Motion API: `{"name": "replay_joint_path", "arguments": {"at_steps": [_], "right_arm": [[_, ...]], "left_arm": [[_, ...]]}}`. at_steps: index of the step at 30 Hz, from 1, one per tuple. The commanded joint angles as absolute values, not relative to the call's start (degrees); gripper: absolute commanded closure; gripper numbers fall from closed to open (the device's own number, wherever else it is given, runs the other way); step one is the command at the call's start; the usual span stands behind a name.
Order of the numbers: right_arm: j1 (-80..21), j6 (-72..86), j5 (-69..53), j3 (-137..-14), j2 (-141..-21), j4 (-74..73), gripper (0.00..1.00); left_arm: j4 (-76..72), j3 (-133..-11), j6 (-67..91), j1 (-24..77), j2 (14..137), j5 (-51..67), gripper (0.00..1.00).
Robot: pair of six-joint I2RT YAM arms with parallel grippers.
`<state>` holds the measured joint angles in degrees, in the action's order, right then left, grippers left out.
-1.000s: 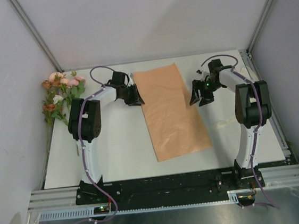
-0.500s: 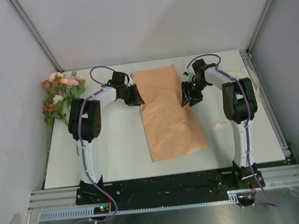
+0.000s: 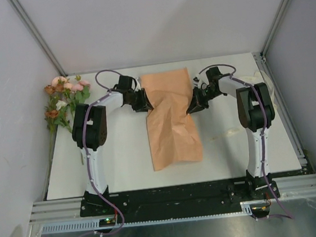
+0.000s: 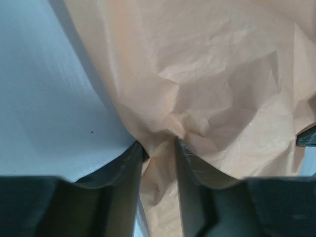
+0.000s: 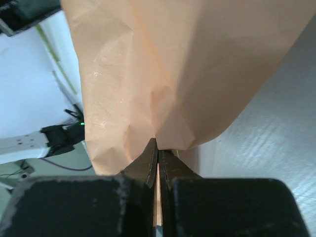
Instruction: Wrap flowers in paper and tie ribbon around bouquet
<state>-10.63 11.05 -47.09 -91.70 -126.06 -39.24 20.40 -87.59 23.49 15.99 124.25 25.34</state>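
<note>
The peach-orange paper (image 3: 173, 125) lies lengthwise on the white table (image 3: 122, 156), and its far half is buckled up between my two grippers. My left gripper (image 3: 144, 103) is at its left edge. In the left wrist view that gripper (image 4: 158, 145) is partly open around a crumpled fold of the paper (image 4: 212, 74). My right gripper (image 3: 193, 107) is at the right edge, and in its wrist view it (image 5: 158, 148) is shut tight on the lifted paper (image 5: 163, 59). The flowers (image 3: 65, 100) lie at the far left table edge, apart from both arms. A cream ribbon (image 3: 267, 87) lies along the right edge.
Grey walls close in the table on the left, back and right. The arm bases are bolted to the black rail (image 3: 177, 197) at the near edge. Both upper arms stand on either side of the paper.
My right gripper has moved left to the paper's right edge and shut on it. The paper has bunched up and its near end has swung left. The left gripper has stayed put.
</note>
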Motion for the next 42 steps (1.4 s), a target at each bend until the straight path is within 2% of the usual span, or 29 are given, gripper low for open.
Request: {"name": "replay_joint_path", "arguments": {"at_steps": [1, 3, 5, 11, 17, 21, 25, 29, 33, 42], "right_arm": [[-8.9, 20.69, -56.26, -86.59, -118.66, -25.84, 1.0], [-7.61, 24.71, -56.78, -83.61, -116.43, -20.57, 1.0], [-6.3, 28.26, -56.93, -81.28, -114.74, -16.41, 1.0], [-4.03, 40.22, -58.1, -75.13, -111.12, -5.71, 1.0], [-4.29, 49.59, -59.1, -71.87, -108.86, 0.61, 1.0], [-4.48, 52.64, -57.57, -71.53, -107.54, -0.52, 1.0], [-4.89, 55.22, -55.78, -71.27, -106.74, -3.55, 1.0], [-5.99, 57.54, -54.16, -70.47, -105.62, -4.91, 1.0], [-7.85, 58.64, -52.7, -69.54, -104.27, -5.99, 1.0], [-10.98, 60.13, -50.17, -69.24, -102.98, -7.87, 1.0]], "left_arm": [[21.63, -88.62, 20.87, 16.85, 124.92, 25.93, 0.52], [21.65, -88.1, 19.24, 16.14, 122.97, 26.92, 0.35], [21.63, -87.26, 17.82, 14.58, 119.71, 27.78, 0.23], [21.64, -85.43, 10.96, 7.47, 106.07, 28.2, 0.02], [23.58, -76.18, -9.17, 8.26, 84.06, 28.08, 0.0], [24.35, -64.4, -26.73, 18.59, 68.46, 20.06, 0.0], [23.88, -56.29, -35.05, 35.3, 59.51, 11.22, 0.0], [21.34, -52.51, -37.86, 50.47, 57.0, 2.15, 0.0], [15.96, -50.96, -37.99, 60.44, 57.95, -4.85, 0.0], [-2.03, -45.35, -47.4, 71.39, 63.12, -8.23, 0.02]]}}
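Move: The paper lies nearly lengthwise between the hands, already pinched at both side edges. From the left hand, its middle is about 10 cm right, 3 cm back and 2 cm down; its near edge is 29 cm back, 10 cm right, and the flower heads are 11 cm ahead, 40 cm left. From the right hand, the paper's middle is some 8 cm left, 2 cm ahead and 4 cm down, with a ribbon piece 13 cm back, 16 cm right. The paper's left edge is let go as the left fingers spread wide; that hand swings up and out to the left, then sweeps back and right, levelling its fingers, ending roughly 28 cm back and 20 cm higher, above the paper's near end. The right hand keeps its pinch on the right edge and lifts it about 10 cm, turning some 25 degrees clockwise. ##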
